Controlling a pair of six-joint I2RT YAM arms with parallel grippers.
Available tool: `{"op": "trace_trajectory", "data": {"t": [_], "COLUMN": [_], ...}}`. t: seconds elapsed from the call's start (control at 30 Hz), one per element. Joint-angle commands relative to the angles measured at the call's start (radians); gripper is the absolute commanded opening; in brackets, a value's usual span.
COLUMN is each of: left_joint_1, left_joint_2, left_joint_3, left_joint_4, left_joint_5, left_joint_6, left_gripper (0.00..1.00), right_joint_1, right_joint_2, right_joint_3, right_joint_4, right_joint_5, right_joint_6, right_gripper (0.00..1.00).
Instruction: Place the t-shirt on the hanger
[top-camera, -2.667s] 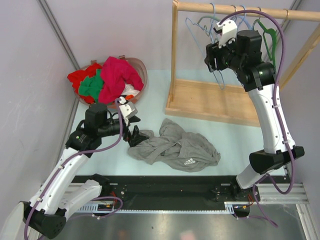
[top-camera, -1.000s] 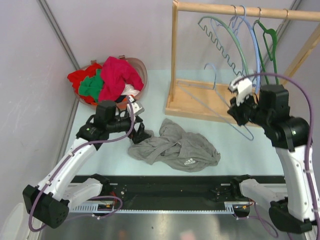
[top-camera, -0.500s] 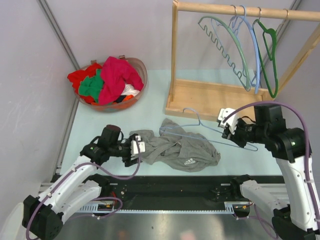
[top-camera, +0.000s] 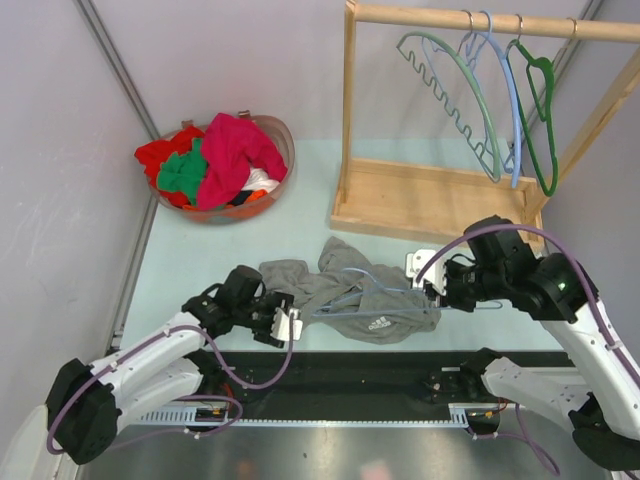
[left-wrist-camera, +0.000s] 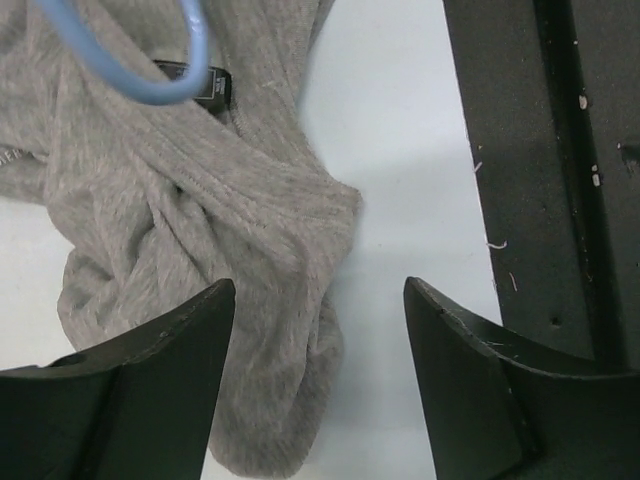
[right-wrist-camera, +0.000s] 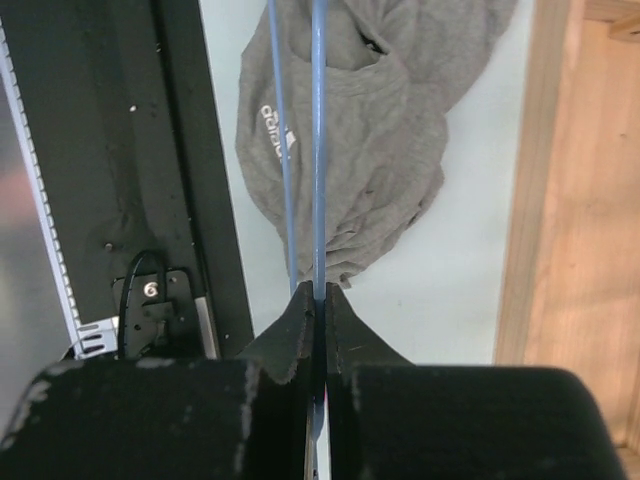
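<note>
The grey t-shirt (top-camera: 375, 310) lies crumpled on the table near the front edge, its white logo facing up. The pale blue hanger (top-camera: 372, 290) lies across it, hook towards the left. My right gripper (top-camera: 436, 294) is shut on the hanger's wire at the shirt's right edge; in the right wrist view the hanger (right-wrist-camera: 318, 150) runs from my right gripper (right-wrist-camera: 320, 292) over the t-shirt (right-wrist-camera: 390, 130). My left gripper (top-camera: 283, 320) is open and low at the shirt's left end. In the left wrist view my left gripper (left-wrist-camera: 318, 290) straddles a fold of the t-shirt (left-wrist-camera: 180, 230), with the hanger hook (left-wrist-camera: 130, 75) beyond.
A basket (top-camera: 283, 140) of red, green and magenta garments stands at the back left. A wooden rack (top-camera: 440, 200) at the back right carries a sage-green hanger (top-camera: 452, 95), another blue hanger (top-camera: 512, 110) and a dark green hanger (top-camera: 543, 120). A black rail (top-camera: 350, 375) runs along the front edge.
My right arm lifted the pale blue hanger off the rack and brought it down onto the t-shirt. My left gripper swung from the shirt's back-left corner down to its front-left end.
</note>
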Motion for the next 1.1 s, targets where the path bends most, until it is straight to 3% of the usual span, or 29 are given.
{"op": "trace_trajectory", "data": {"t": [0.0, 0.07, 0.17, 0.27, 0.3, 0.43, 0.63, 0.77, 1.07], "left_joint_1": [-0.038, -0.062, -0.078, -0.078, -0.078, -0.076, -0.064, 0.015, 0.046], "left_joint_2": [0.020, 0.026, 0.040, 0.065, 0.083, 0.068, 0.046, 0.086, 0.138], "left_joint_3": [-0.018, -0.032, -0.053, -0.049, -0.035, -0.018, 0.037, 0.129, 0.209], "left_joint_4": [0.093, 0.136, 0.199, 0.222, 0.223, 0.196, 0.116, 0.026, -0.042], "left_joint_5": [-0.021, -0.047, -0.070, -0.095, -0.111, -0.115, -0.052, 0.043, 0.085], "left_joint_6": [0.063, 0.059, 0.039, -0.015, -0.062, -0.135, -0.211, -0.247, -0.265], "left_gripper": [0.70, 0.67, 0.56, 0.34, 0.22, 0.01, 0.00, 0.00, 0.00], "right_joint_1": [0.066, 0.080, 0.095, 0.106, 0.107, 0.120, 0.143, 0.158, 0.160], "right_joint_2": [-0.011, -0.016, -0.022, -0.023, -0.020, -0.022, -0.022, -0.036, 0.001], "right_joint_3": [-0.039, -0.063, -0.103, -0.134, -0.135, -0.140, -0.112, -0.097, -0.121], "right_joint_4": [-0.155, -0.144, -0.103, -0.022, -0.003, 0.043, 0.051, 0.050, 0.213], "right_joint_5": [0.081, 0.102, 0.156, 0.232, 0.252, 0.233, 0.197, 0.216, 0.233], "right_joint_6": [0.069, 0.075, 0.079, 0.090, 0.093, 0.101, 0.102, 0.081, 0.007], "right_gripper": [0.00, 0.00, 0.00, 0.00, 0.00, 0.00, 0.00, 0.00, 0.00]}}
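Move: The folded edge of the t-shirt that the open left fingers straddle is about 2 cm below them, 1 cm ahead and 1 cm to the right. The neck opening, where the right hand's hanger is going, lies some 17 cm left, 4 cm ahead and 24 cm below that hand. From the right hand, the logo is about 11 cm left, 2 cm back and 24 cm below. The hanger's free tip hangs around 4 cm right of the left hand, 1 cm ahead and 6 cm above. The left fingers shut on the t-shirt's folded edge after sinking about 2 cm, then draw up some 4 cm with a little forward travel, turning roughly 10 degrees counter-clockwise. Meanwhile the right hand, still gripping the blue hanger, lowers about 5 cm and tilts its left side down some 10 degrees, bringing the hanger's tip towards the neck opening, then eases up and slightly forward. ##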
